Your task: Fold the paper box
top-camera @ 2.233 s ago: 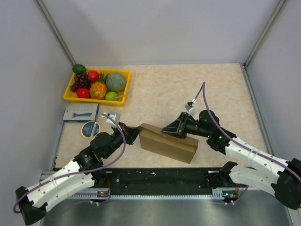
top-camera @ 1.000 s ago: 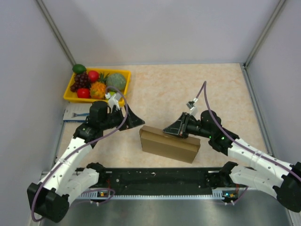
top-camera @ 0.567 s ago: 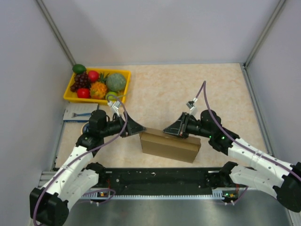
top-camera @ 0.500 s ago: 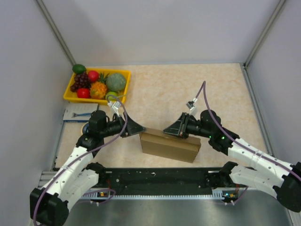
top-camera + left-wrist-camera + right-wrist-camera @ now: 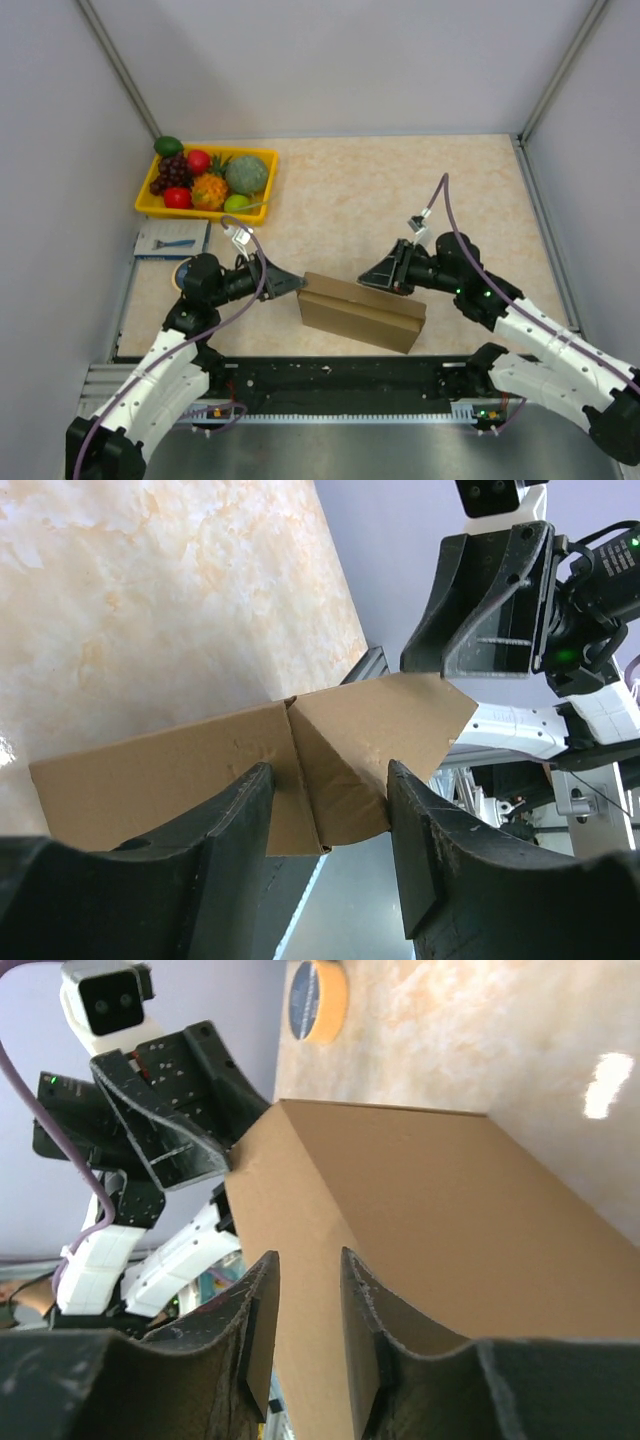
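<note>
The brown paper box (image 5: 360, 315) lies folded shut in the table's near middle, long side slanting left to right. My left gripper (image 5: 297, 285) is at its left end. In the left wrist view the fingers (image 5: 240, 810) stand apart with the box's end corner and its creased fold (image 5: 160, 770) between them. My right gripper (image 5: 366, 281) hovers just above the box's far edge. Its jaws (image 5: 308, 1255) are a narrow gap apart with nothing between them, and the box's top (image 5: 450, 1220) lies beyond.
A yellow tray (image 5: 200, 214) of fruit sits at the far left. A blue-white packet (image 5: 170, 240) lies in front of it, and a tape roll (image 5: 318, 995) beside the left arm. Grey walls close in on both sides and the back.
My left arm stayed at the box's left end, its jaws narrowing around the corner. My right gripper drew back slightly from the box and its jaws parted a little.
</note>
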Robot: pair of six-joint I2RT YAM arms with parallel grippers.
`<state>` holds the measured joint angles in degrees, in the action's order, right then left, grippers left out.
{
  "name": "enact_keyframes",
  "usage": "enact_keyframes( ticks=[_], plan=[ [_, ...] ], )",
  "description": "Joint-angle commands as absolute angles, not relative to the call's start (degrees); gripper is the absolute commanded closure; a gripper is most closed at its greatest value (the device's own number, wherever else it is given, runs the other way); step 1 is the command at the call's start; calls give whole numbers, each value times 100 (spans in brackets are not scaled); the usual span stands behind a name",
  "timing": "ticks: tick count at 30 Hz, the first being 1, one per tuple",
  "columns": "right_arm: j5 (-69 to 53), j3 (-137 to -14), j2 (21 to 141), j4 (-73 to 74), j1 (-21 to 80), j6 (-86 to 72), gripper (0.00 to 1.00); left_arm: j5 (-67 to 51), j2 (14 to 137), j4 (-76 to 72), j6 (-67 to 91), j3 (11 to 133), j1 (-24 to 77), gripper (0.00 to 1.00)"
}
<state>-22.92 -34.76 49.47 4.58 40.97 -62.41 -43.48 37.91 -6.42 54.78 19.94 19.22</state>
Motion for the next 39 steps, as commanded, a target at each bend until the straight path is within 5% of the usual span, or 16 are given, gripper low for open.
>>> enact_keyframes(
  ticks=[1, 10, 22, 27, 34, 39],
  plan=[
    [-2601, -3823, 4344, 1492, 3525, -5635, 67, -4201, 3946, -519, 5274, 1749, 1898, 48],
    [-1678, -5019, 3561, 5369, 3051, -4762, 18, -4280, 4122, -361, 5063, 1907, 1890, 48],
    [-2100, -4176, 2216, 5976, 2681, -7171, 13, -4201, 4078, -167, 4983, 1995, 1898, 48],
    [-1390, -4920, 2714, 6854, 2681, -6040, 11, -4166, 4034, -106, 4948, 2013, 1890, 48],
    [-2336, -5010, 2901, 7155, 2672, -5703, 9, -4157, 4078, -35, 4869, 2056, 1898, 47],
    [-3399, -4080, 2305, 5928, 2672, -7108, 11, -4113, 4034, -26, 4869, 2048, 1898, 47]
  ],
)
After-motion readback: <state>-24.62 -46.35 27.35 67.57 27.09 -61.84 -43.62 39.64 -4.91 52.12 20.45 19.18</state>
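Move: The box's right end, the right hand's goal, lies about 7 cm back and 10 cm to its right, some 5 cm lower. The box's middle is about 4 cm back from that hand, neither left nor right, and 5 cm below, and the box's left end is level with it ahead, 12 cm to its left and some 3 cm lower. From the left hand, already gripping the left end, the right end lies about 22 cm to its right, 8 cm back and 4 cm below. The right hand leaves the middle of the box's upper edge, going right with a small hop of about 2 cm, then back and down around the box's right end, in all some 12 cm right and 10 cm back, while its fingers spread from a narrow gap to nearly wide open and tip about 20 degrees more steeply down, one coming to each side of that end. The left hand keeps its pinch on the box's left-end corner, holding almost still and sinking only about 1 cm. ##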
